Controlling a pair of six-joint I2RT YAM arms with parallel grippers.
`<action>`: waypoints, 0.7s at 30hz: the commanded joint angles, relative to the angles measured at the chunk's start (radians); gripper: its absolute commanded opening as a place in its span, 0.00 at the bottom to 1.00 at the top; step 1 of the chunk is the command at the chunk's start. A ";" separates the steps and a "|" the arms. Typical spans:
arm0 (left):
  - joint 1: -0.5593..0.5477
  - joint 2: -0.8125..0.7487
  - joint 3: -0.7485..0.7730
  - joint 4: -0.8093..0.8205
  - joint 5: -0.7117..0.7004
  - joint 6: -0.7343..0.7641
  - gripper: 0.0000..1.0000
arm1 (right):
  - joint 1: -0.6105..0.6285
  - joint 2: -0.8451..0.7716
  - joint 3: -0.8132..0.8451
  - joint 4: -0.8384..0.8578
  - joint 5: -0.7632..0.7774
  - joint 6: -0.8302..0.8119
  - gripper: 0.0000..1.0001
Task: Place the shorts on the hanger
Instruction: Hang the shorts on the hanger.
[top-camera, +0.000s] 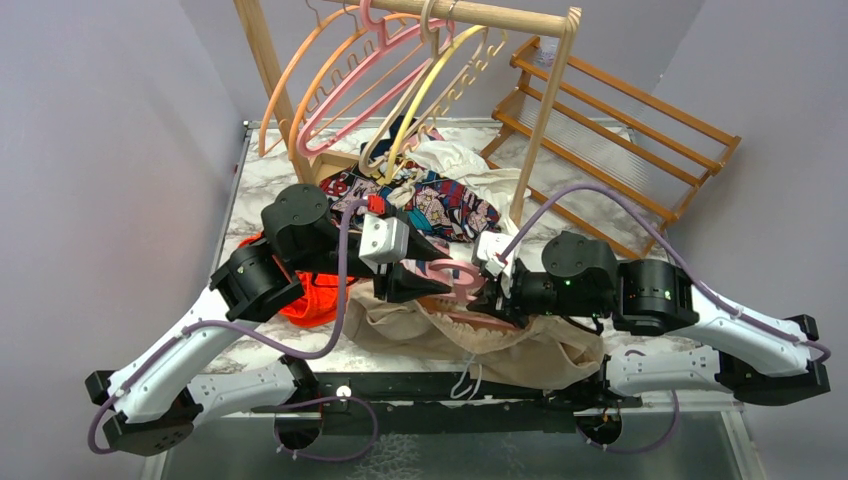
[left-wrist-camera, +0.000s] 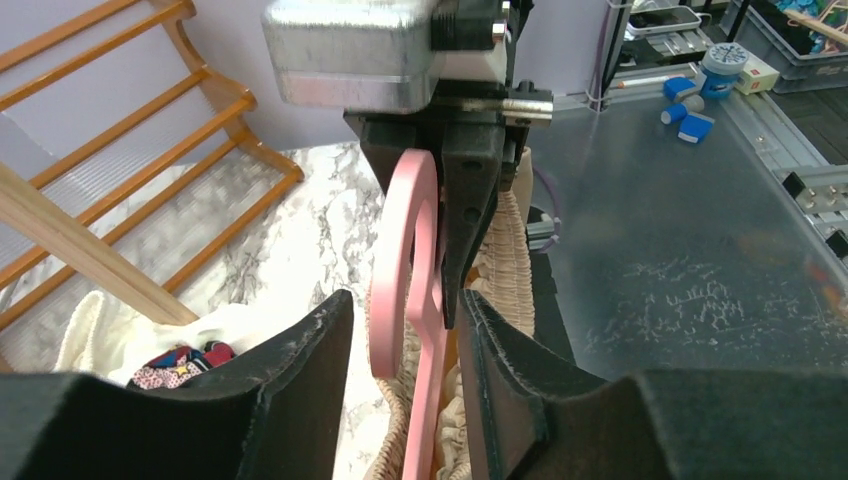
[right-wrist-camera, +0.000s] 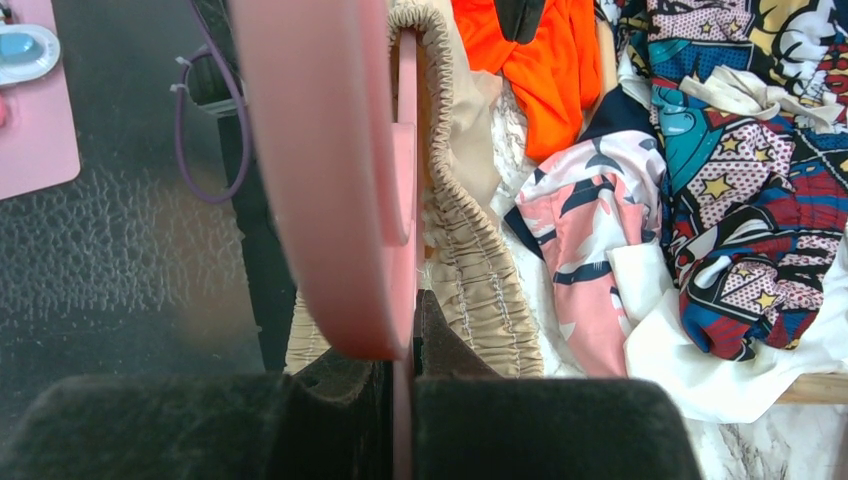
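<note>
The pink hanger (top-camera: 458, 272) is held with its body inside the waistband of the beige shorts (top-camera: 500, 350), which hang from it over the table's near edge. My right gripper (right-wrist-camera: 400, 365) is shut on a thin part of the hanger (right-wrist-camera: 330, 180); the shorts' gathered waistband (right-wrist-camera: 470, 260) lies just beyond it. My left gripper (left-wrist-camera: 405, 300) faces it, jaws apart on either side of the hanger (left-wrist-camera: 408, 230), with a gap on each side. A finger (left-wrist-camera: 468, 200) of the right gripper shows pressed against the hanger. From above, the left gripper (top-camera: 425, 283) and right gripper (top-camera: 492, 290) meet at the hanger.
A wooden rail (top-camera: 500, 15) at the back carries orange, pink and yellow hangers (top-camera: 400, 70). A comic-print cloth (top-camera: 440, 205) lies beneath it and an orange garment (top-camera: 315, 295) under the left arm. A slatted wooden rack (top-camera: 620, 130) leans at the back right.
</note>
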 joint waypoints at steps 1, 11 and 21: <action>-0.002 0.001 0.051 0.023 0.056 -0.019 0.43 | 0.001 -0.001 -0.010 0.049 -0.005 -0.020 0.01; -0.002 0.018 0.065 0.023 0.047 -0.055 0.25 | 0.001 0.012 -0.016 0.045 0.015 -0.045 0.01; -0.002 0.026 0.059 0.031 0.005 -0.036 0.00 | 0.000 0.004 -0.010 0.058 -0.062 -0.020 0.03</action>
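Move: The pink hanger's hook already stands between the left hand's half-open fingers, its middle about 2 cm to their right and roughly 1 cm above, level with them fore and aft. The hanger's neck, still pinched by the right hand, is some 5 cm to the right, 1 cm back and 3 cm lower; the shorts' waistband gapes about 9 cm below, 4 cm right and 2 cm back. From the right hand the hook lies about 3 cm left, 1 cm ahead and 4 cm up. The left fingers close from about half open until they pinch the hanger's pink hook from both sides, while that hand rises only about 1 cm and barely turns. The right hand keeps its pinch on the neck and eases down about 1 cm beside it. ##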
